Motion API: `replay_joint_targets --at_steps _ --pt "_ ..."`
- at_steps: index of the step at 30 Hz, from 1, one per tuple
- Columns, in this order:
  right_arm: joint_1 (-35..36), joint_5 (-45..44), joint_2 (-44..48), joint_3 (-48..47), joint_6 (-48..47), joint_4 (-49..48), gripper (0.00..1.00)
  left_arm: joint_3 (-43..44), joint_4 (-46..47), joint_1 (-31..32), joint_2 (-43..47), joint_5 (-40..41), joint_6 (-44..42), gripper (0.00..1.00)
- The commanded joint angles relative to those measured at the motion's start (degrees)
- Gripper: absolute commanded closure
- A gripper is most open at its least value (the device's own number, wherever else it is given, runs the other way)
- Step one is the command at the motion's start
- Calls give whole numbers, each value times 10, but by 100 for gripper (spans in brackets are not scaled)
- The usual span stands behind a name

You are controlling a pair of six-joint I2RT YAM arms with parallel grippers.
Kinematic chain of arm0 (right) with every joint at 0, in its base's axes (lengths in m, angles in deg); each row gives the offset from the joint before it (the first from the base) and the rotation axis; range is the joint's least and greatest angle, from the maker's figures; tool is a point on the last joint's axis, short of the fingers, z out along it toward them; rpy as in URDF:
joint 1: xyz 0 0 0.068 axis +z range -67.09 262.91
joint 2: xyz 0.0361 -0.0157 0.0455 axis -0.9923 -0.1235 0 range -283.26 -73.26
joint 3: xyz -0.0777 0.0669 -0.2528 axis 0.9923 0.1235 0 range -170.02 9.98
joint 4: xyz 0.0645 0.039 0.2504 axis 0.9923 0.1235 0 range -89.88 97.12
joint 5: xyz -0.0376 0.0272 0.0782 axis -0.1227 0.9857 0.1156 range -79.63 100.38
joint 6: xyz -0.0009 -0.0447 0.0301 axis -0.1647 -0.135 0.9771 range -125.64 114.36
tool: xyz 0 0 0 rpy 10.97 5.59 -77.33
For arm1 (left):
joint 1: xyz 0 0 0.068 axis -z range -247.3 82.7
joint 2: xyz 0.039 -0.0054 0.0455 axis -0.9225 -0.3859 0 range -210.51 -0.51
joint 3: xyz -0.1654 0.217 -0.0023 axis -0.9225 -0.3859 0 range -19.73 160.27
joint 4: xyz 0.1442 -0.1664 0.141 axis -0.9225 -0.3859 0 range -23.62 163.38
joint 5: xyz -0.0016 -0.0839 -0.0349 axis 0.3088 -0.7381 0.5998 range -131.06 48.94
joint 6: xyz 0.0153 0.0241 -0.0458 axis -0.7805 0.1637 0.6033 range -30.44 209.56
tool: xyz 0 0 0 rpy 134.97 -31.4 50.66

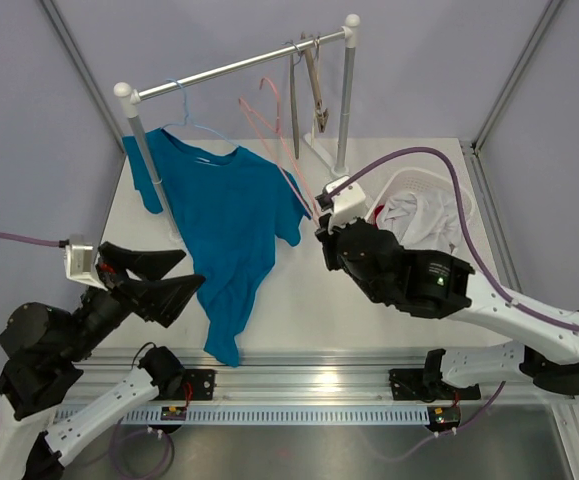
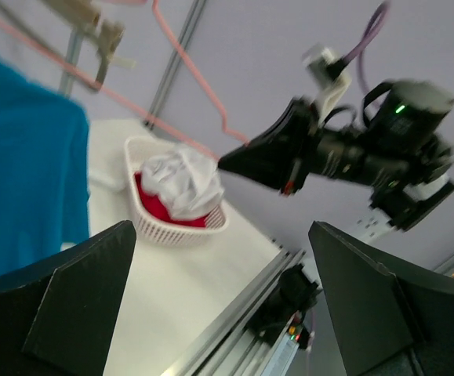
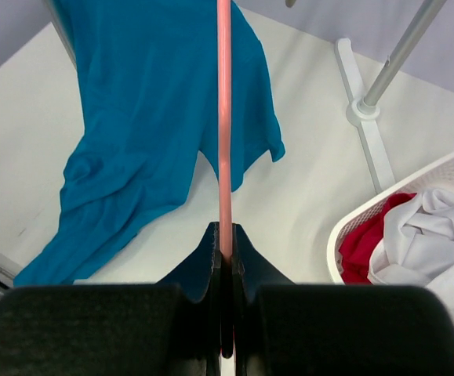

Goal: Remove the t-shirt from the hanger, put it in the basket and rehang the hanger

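Observation:
A teal t-shirt (image 1: 231, 215) hangs from a light blue hanger (image 1: 177, 104) at the left end of the rail, and its hem trails onto the table. It also shows in the right wrist view (image 3: 152, 110) and the left wrist view (image 2: 23, 157). My right gripper (image 1: 322, 232) (image 3: 225, 241) is shut on the rod of a bare pink hanger (image 1: 277, 150) (image 3: 224, 117), right of the shirt's sleeve. My left gripper (image 1: 187, 276) (image 2: 220, 231) is open and empty, just left of the shirt's lower part.
A white clothes rack with a metal rail (image 1: 239, 68) stands at the back, with grey hangers (image 1: 309, 90) at its right end. A white basket (image 1: 447, 190) (image 3: 343, 227) of white and red clothes sits at the right.

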Motion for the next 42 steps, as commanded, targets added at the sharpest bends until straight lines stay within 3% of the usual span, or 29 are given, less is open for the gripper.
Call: replay_joint_targets --at_steps 1,14,23,32,33,34,37,42 --pt "-16 -31 -31 -31 -4 -2 100 -58 -82 -2 35 73 -24 1" --pt "-170 50 -193 -157 -62 -85 100 -174 -94 -2 68 84 -73 1" --pt "-204 97 -286 -222 -75 -107 100 -196 -87 -2 93 68 -73 1" --pt "-216 108 -291 -174 -66 -138 99 -197 -85 -3 95 68 -73 1" --pt "-216 108 -280 -169 -66 -132 91 -197 -86 -3 94 68 -73 1" --pt "-216 111 -272 -169 -64 -121 65 -197 -86 -4 94 69 -73 1" --pt "-216 129 -236 -162 -61 -96 26 -197 -85 -7 95 73 -71 1" --pt "-211 218 -153 -132 -60 -89 23 -198 -84 -15 89 75 -71 1"
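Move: The pink hanger, already empty of its shirt and pinched by its lower corner in the right hand, is bound for a free bit of rail about 30 cm ahead, 13 cm to the left and 13 cm above. The grey hanger hangs some 10 cm right of that spot; the blue t-shirt is about 12 cm ahead, 24 cm left and lower. From the empty left hand the spot lies roughly 40 cm ahead, 15 cm right and slightly higher. The pink hanger is carried by the right hand about 17 cm forward and some 6 cm left towards the rail, then lowered about 5 cm to hook it there; the fingers open, let go of its corner and back off a few centimetres, rising. The open left hand meanwhile sinks about 16 cm, its fingers tipping down, and waits clear of the t-shirt. ##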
